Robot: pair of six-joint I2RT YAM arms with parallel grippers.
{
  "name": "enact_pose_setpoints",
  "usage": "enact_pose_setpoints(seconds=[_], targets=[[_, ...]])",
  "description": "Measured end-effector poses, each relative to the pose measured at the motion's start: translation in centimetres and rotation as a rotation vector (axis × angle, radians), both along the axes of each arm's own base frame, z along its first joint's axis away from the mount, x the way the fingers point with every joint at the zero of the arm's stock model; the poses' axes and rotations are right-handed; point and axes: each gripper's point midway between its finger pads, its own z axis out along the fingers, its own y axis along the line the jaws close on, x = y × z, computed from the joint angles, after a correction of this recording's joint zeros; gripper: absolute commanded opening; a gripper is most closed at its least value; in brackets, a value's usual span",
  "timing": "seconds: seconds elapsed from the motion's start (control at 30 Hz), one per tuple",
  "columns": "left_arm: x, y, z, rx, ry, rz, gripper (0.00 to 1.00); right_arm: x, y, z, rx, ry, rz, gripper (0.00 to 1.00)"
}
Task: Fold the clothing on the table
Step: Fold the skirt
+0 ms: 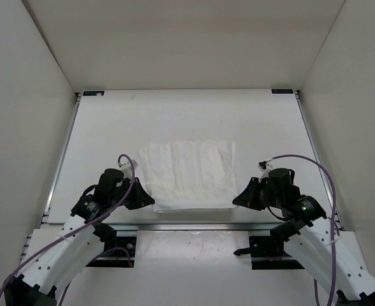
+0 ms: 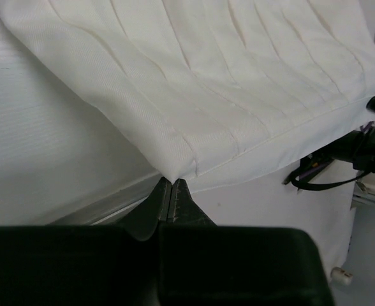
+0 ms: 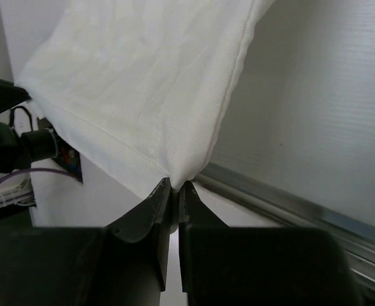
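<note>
The clothing (image 1: 189, 173) is a white pleated piece with parallel crease lines, spread over the near middle of the table (image 1: 187, 115). My left gripper (image 1: 150, 203) is shut on its near left corner, and the wrist view shows that corner (image 2: 178, 167) pinched at the gripper's (image 2: 173, 181) tips. At the near right corner my right gripper (image 1: 236, 201) is shut on the cloth too; fabric (image 3: 143, 95) runs up from between its (image 3: 175, 186) tips. Both held corners are lifted a little above the near rail.
A metal rail (image 1: 194, 225) runs along the table's near edge, just below the held hem. Side rails (image 1: 61, 159) border the table, with white walls all round. Purple cables (image 1: 321, 172) loop off both arms. The arm bases (image 1: 267, 245) sit below the rail.
</note>
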Motion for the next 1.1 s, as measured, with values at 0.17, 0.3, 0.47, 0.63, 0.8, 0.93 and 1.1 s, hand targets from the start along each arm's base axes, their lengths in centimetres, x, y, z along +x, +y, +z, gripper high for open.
enact_pose_setpoints(seconds=[0.17, 0.3, 0.47, 0.63, 0.8, 0.93, 1.1], targets=[[0.1, -0.1, 2.6, -0.055, -0.006, 0.011, 0.0, -1.0, -0.4, 2.3, 0.056, -0.005, 0.02, 0.0], [3.6, -0.3, 5.1, -0.09, -0.033, 0.052, 0.0, 2.0, -0.7, 4.6, 0.087, -0.025, -0.006, 0.0], [9.1, -0.3, 4.6, -0.13, 0.002, 0.121, 0.0, 7.0, -0.8, 4.9, 0.142, -0.006, -0.057, 0.0], [15.4, 0.1, 3.8, -0.15, 0.019, 0.197, 0.0, 13.3, 0.1, 5.5, 0.108, -0.028, -0.085, 0.0], [18.6, 0.1, 4.4, -0.16, -0.011, 0.216, 0.0, 17.0, 0.1, 6.4, 0.073, -0.112, -0.104, 0.0], [19.2, -0.5, 6.9, -0.163, -0.087, 0.183, 0.0, 16.3, -0.6, 7.0, 0.031, -0.151, -0.116, 0.0], [16.2, -1.0, 8.4, -0.168, -0.136, 0.14, 0.0, 12.5, -1.0, 9.0, 0.023, -0.239, -0.111, 0.0]])
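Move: I already pinch the skirt's near edge in both hands, its front corners some 26 cm apart and about 7 cm above the table. The middle of the skirt's far edge lies about 25 cm ahead and 11 cm to the right of my left hand, and about 25 cm ahead and 15 cm to the left of my right hand. The table's front rail runs roughly 6 cm behind and 7 cm below both hands. I lift both hands about 5 cm, then sweep the skirt's near edge forward together over the table, the left by some 19 cm and the right by some 17. At the far end I ease both back 2 to 3 cm while lifting a few more, fingers tipping up some 10 degrees. My fingers stay shut on the cloth throughout. ##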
